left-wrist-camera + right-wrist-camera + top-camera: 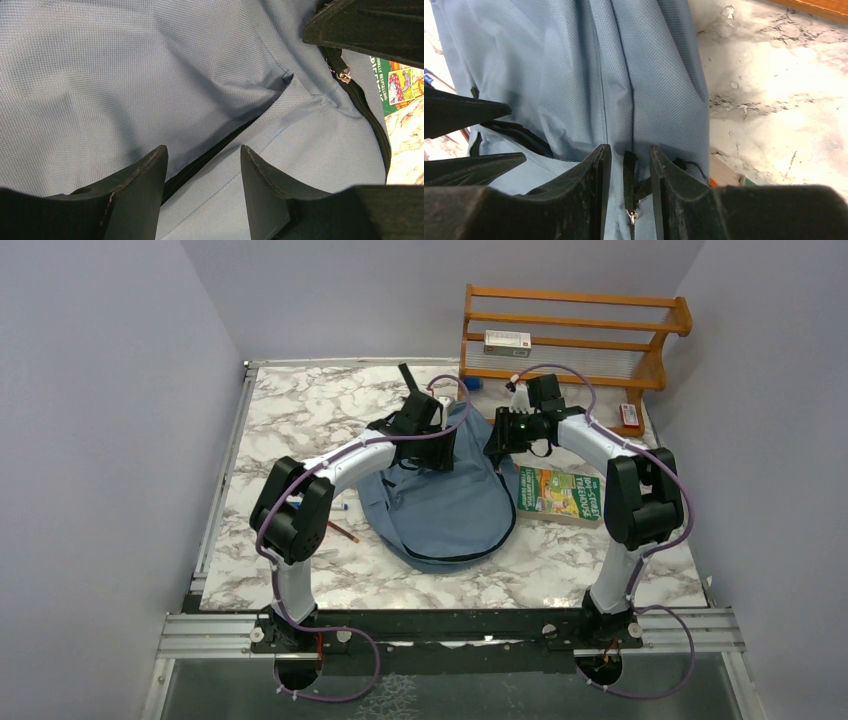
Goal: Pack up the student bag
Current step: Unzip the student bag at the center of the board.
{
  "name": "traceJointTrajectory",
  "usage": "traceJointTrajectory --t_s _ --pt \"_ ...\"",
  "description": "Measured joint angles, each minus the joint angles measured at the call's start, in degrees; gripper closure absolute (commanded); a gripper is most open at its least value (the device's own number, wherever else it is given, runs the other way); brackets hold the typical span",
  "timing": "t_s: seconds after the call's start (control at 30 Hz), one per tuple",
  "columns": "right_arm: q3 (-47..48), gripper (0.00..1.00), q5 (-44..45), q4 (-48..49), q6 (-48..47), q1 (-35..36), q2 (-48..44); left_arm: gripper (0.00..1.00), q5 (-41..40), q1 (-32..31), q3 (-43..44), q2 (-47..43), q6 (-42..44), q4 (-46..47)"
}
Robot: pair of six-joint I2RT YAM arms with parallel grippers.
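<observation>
The student bag (450, 510) is a dusty-blue backpack lying in the middle of the marble table, its top end raised between both grippers. My left gripper (434, 443) (202, 155) stands open over the bag's fabric (100, 75), with a dark zipper line (200, 160) running between its fingers. My right gripper (502, 445) (629, 150) is part open over a fold of the bag (574, 75), the black zipper pull (630, 172) between its fingers. The left gripper's fingertips (469, 112) show at the left of the right wrist view.
A green paperback book (560, 492) (400, 85) lies right of the bag. A wooden rack (575, 335) with a small box (507, 341) stands at the back right, a red item (629, 415) beside it. Pens (343, 530) lie by the left arm.
</observation>
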Motion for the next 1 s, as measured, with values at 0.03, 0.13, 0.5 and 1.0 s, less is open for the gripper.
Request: traceJointTrajectory --t_s 0.03,0.13,0.5,1.0 --pt "0.0 0.61 0.5 -0.1 0.0 0.1 0.0 0.44 0.1 0.0 0.0 0.0 0.0 0.0" --pt "0.0 0.60 1.9 -0.6 -0.4 0.4 0.0 0.44 0.3 0.0 0.0 0.1 0.0 0.1" --pt "0.0 0.72 0.4 -1.1 -0.9 0.7 0.1 0.44 0.6 0.0 0.0 0.8 0.0 0.1" --pt "-2.7 1.00 0.5 -0.5 -0.8 1.0 -1.7 0.45 0.7 0.3 0.0 2.1 0.1 0.2"
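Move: Right beneath the right fingertips, about 1 cm back and 1 cm down, lies the bag's zip pull. From that hand the green book is some 13 cm to the right and 7 cm back, about 6 cm lower, and the rack's bottom rail roughly 7 cm ahead and 11 cm to the right. The left hand hovers about 3 cm over the bag's pocket slit; from it the zip pull is some 12 cm to the right and 1 cm back. Closing almost fully from a narrow gap, the right fingers come together over the zip pull and seem to pinch its black tab, while the hand eases back about 1.5 cm along the zip and sinks slightly. The left hand, fingers still half open, lowers some 1.5 cm straight towards the pocket slit. ##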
